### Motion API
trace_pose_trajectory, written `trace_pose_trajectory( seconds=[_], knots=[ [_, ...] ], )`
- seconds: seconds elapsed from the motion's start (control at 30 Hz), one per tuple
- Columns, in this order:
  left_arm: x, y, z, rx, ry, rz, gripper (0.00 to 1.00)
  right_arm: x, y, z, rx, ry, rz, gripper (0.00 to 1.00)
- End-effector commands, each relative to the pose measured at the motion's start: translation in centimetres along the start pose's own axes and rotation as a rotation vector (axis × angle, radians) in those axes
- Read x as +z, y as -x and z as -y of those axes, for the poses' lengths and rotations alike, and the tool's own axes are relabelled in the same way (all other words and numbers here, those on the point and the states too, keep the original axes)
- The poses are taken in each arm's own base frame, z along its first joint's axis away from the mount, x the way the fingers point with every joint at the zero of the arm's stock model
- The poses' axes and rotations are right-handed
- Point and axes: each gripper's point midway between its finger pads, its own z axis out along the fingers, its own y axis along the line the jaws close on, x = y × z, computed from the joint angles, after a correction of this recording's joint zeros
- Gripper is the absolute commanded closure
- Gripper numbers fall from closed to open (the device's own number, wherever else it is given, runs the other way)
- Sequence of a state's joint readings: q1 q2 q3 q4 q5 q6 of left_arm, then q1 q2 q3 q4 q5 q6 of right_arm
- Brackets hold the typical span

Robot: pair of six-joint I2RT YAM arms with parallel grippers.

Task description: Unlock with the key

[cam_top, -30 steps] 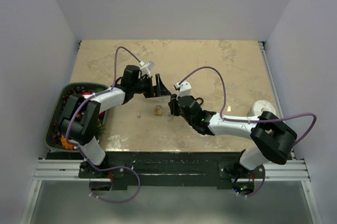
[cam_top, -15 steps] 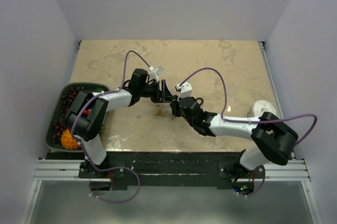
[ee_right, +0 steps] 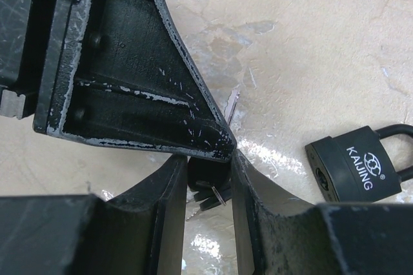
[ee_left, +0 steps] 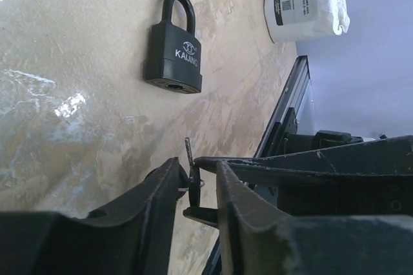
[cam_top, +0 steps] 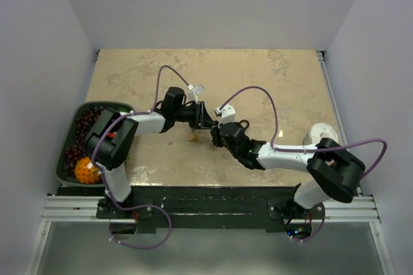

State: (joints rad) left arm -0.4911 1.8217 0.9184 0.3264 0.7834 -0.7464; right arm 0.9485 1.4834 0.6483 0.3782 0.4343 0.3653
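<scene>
A black padlock (ee_left: 174, 55) marked KAIJING lies flat on the marble table, shackle shut; it also shows in the right wrist view (ee_right: 358, 168) and, small, in the top view (cam_top: 193, 136). My right gripper (ee_right: 208, 165) is shut on the key's black head (ee_right: 210, 181), with a ring and other keys hanging under it. The key (ee_left: 189, 159) stands blade-up above the table. My left gripper (ee_left: 197, 168) has come in around that key from the other side. Its jaws are narrow, one finger against the key and a gap at the other. Both grippers meet mid-table, left gripper (cam_top: 205, 119) and right gripper (cam_top: 215, 130), just beside the padlock.
A white wrapped roll (cam_top: 321, 133) stands at the right edge, also visible in the left wrist view (ee_left: 306, 0). A dark tray (cam_top: 106, 104) with grapes and an orange fruit (cam_top: 84, 170) sits off the table's left side. A tiny speck (cam_top: 170, 141) lies left of the padlock.
The left arm swung right, up to the right gripper, and its jaws narrowed around the key. The right arm stayed nearly still, holding the key.
</scene>
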Motion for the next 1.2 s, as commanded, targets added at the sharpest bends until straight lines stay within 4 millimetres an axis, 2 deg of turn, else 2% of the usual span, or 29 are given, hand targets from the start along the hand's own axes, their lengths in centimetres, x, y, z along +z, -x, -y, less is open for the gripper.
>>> trace_pose_trajectory(
  seconds=[0.0,0.13,0.27,0.5,0.53,0.57,0.63,0.67,0.73,0.77,0.8,0.83,0.93,0.97,1.03,1.07,1.1,1.17],
  knots=[
    [0.7,-1.0,1.7,0.015,-0.079,-0.040,0.73,-0.7,3.8,-3.0,0.040,0.110,0.122,0.92],
    [0.8,-1.3,1.7,0.006,-0.088,-0.049,0.82,-0.8,3.6,-3.3,0.033,0.118,0.120,0.92],
    [0.8,-1.4,1.8,-0.003,-0.093,-0.045,1.00,-0.8,3.5,-3.5,0.027,0.126,0.116,0.92],
    [0.0,-0.6,2.5,0.027,-0.102,0.007,1.00,-1.0,3.3,-3.6,0.047,0.136,0.107,0.86],
    [-0.2,-0.2,2.6,0.040,-0.102,0.020,1.00,-1.0,3.4,-3.7,0.056,0.138,0.108,0.82],
    [-0.5,0.1,2.4,0.043,-0.095,0.032,1.00,-1.1,3.3,-3.8,0.070,0.143,0.104,0.71],
    [-0.9,0.6,1.8,0.040,-0.074,0.053,1.00,-1.1,3.0,-4.5,0.076,0.179,0.079,0.58],
    [-1.5,1.1,1.1,0.028,-0.060,0.073,1.00,-1.1,3.2,-4.9,0.081,0.190,0.079,0.46],
    [-2.4,1.9,1.2,0.031,-0.071,0.103,1.00,-1.2,3.8,-5.3,0.091,0.207,0.081,0.38],
    [-3.0,2.4,0.8,0.030,-0.065,0.121,1.00,-1.4,4.1,-5.4,0.095,0.211,0.085,0.28],
    [-3.3,2.6,0.8,0.046,-0.066,0.129,1.00,-1.3,4.4,-5.0,0.099,0.207,0.090,0.25],
    [-3.7,2.9,1.1,0.061,-0.068,0.138,1.00,-1.8,5.2,-5.2,0.112,0.234,0.101,0.23],
    [-4.5,3.5,1.9,0.120,-0.089,0.148,1.00,-2.2,7.3,-3.5,0.165,0.281,0.134,0.20],
    [-4.8,3.8,2.2,0.133,-0.098,0.153,1.00,-2.4,7.9,-2.9,0.197,0.346,0.122,0.19],
    [-5.3,3.9,3.5,0.178,-0.141,0.152,1.00,-3.0,9.0,-2.3,0.214,0.422,0.133,0.19],
    [-5.6,4.0,4.0,0.197,-0.159,0.155,1.00,-4.0,9.5,-3.0,0.206,0.507,0.124,0.18],
    [-5.8,3.9,4.7,0.231,-0.190,0.151,1.00,-3.9,9.7,-2.1,0.205,0.518,0.112,0.18],
    [-6.3,4.1,6.1,0.276,-0.230,0.154,1.00,-5.0,10.6,-2.0,0.197,0.587,0.102,0.19]
  ],
)
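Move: My right fingers still hold the key bunch, and it already sits between my left fingers' half-open tips, about 1 cm right of my left hand point and 1 cm below it; from my right hand it is about 1 cm below, otherwise at the point. From my left hand the black padlock lies some 9 cm right and 2 cm ahead, the brass padlock about 7 cm left and 1 cm back, both on the table roughly 8 cm lower. I shut my left fingers on the upright key, sinking about 1 cm, while my right hand keeps its hold almost still. Then my right fingers open wide and let go; my right hand drifts slightly left and back before swinging up about 8 cm, forward and right, rolling some 20 degrees with its left side rising. My left hand carries the keys off about 4 cm left and 5 cm up, easing forward too. ##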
